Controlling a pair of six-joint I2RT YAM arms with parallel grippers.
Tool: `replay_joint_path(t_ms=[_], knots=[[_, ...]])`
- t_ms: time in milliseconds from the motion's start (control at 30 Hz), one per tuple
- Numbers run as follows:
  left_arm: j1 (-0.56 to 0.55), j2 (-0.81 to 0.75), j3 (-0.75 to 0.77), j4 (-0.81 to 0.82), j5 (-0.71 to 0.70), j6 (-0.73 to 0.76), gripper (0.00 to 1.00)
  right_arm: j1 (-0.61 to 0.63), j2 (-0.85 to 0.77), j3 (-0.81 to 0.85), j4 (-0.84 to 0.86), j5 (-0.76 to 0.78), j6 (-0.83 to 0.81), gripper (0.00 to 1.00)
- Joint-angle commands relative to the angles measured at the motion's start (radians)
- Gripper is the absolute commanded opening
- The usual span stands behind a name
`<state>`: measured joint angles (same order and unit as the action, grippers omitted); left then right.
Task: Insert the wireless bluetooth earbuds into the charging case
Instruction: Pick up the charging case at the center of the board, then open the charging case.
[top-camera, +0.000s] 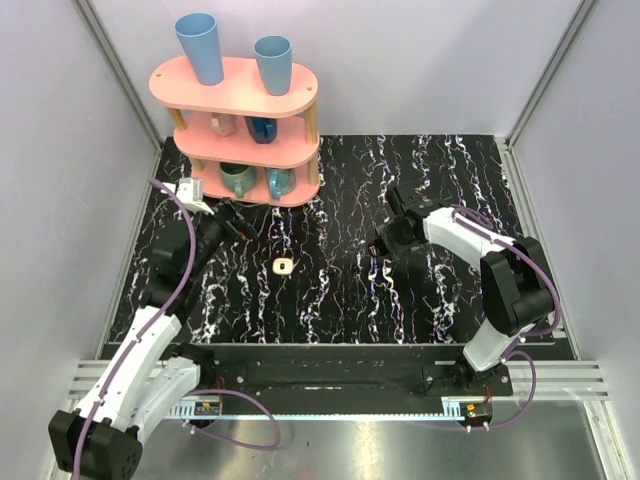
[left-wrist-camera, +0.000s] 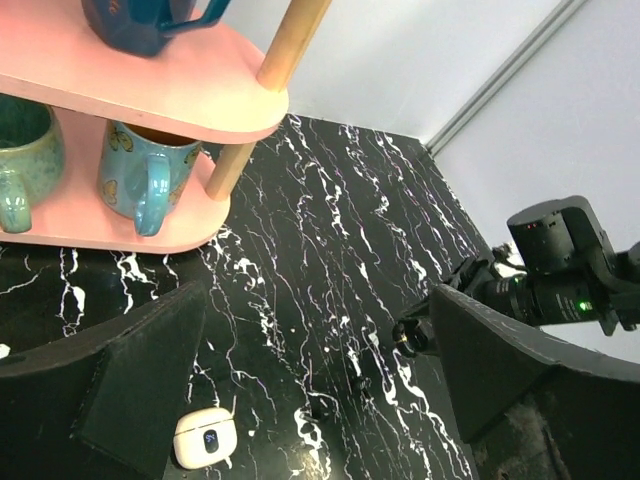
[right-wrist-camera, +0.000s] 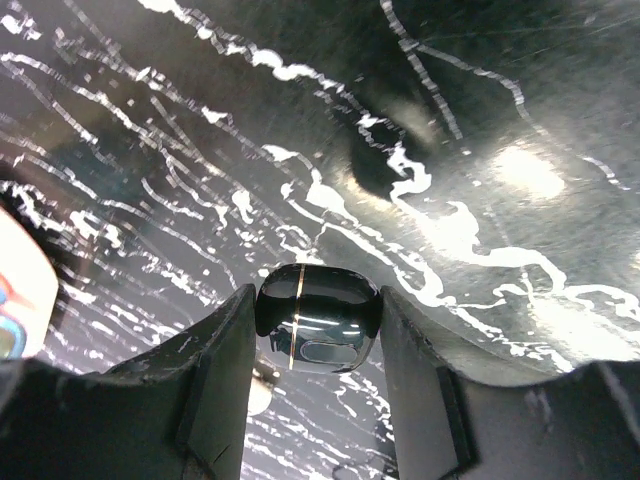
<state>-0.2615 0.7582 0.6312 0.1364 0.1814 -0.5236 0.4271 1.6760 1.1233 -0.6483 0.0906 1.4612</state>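
The charging case (right-wrist-camera: 318, 315) is a glossy black rounded box with a thin gold seam, closed. My right gripper (right-wrist-camera: 318, 322) is shut on it, one finger against each side, right of the table's middle (top-camera: 385, 240). The left wrist view shows the same case (left-wrist-camera: 413, 337) at the tip of the right arm. My left gripper (left-wrist-camera: 320, 400) hangs open near the pink shelf, nothing between its fingers. A small cream-white rounded pod (left-wrist-camera: 205, 437) with a seam and a tiny dark window lies on the table by the left finger, also visible from above (top-camera: 283, 266). I cannot make out the earbuds for sure.
A pink three-tier shelf (top-camera: 240, 130) with several mugs and two blue cups stands at the back left. Two small dark lumps (left-wrist-camera: 362, 383) lie on the black marbled table (top-camera: 330, 300) between my left fingers. Grey walls enclose the table.
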Motion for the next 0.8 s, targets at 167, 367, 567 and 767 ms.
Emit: replay_joint_path(t_ms=[167, 367, 567, 767], knots=[[-0.004, -0.146, -0.108, 0.022, 0.07, -0.058, 0.99, -0.004, -0.136, -0.072, 0.144, -0.005, -0.073, 0.22], [-0.076, -0.149, -0.149, 0.019, 0.06, -0.032, 0.99, -0.002, -0.16, -0.094, 0.185, 0.005, -0.122, 0.22], [-0.209, -0.102, -0.177, 0.109, -0.026, -0.026, 0.99, -0.004, -0.151, -0.086, 0.257, -0.038, -0.116, 0.22], [-0.288, -0.03, -0.243, 0.311, -0.034, -0.059, 0.99, -0.002, -0.209, -0.089, 0.305, -0.088, -0.104, 0.22]])
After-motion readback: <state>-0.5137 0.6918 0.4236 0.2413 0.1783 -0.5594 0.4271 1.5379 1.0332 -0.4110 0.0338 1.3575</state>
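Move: Off to the left hand's right, about 28 cm away, 3 cm farther out and some 22 cm lower, the black charging case is already in the right fingers. Seen from the right hand, the open left gripper is about 28 cm left, 3 cm back and 22 cm higher. The white case lies about 23 cm left of the right hand and 3 cm nearer the base, while a small dark earbud lies about 5 cm left and 3 cm back, both roughly 5 cm lower. Bringing the two hands together: the left, fingers still wide open, draws back and sinks, then swings right and further down towards the held black case, about 10 cm in all, yawing some 15 degrees clockwise. The right keeps its pinch on the case and lifts it about 5 cm, with a little forward and left, tipping its downward fingers outward by about 15 degrees. ##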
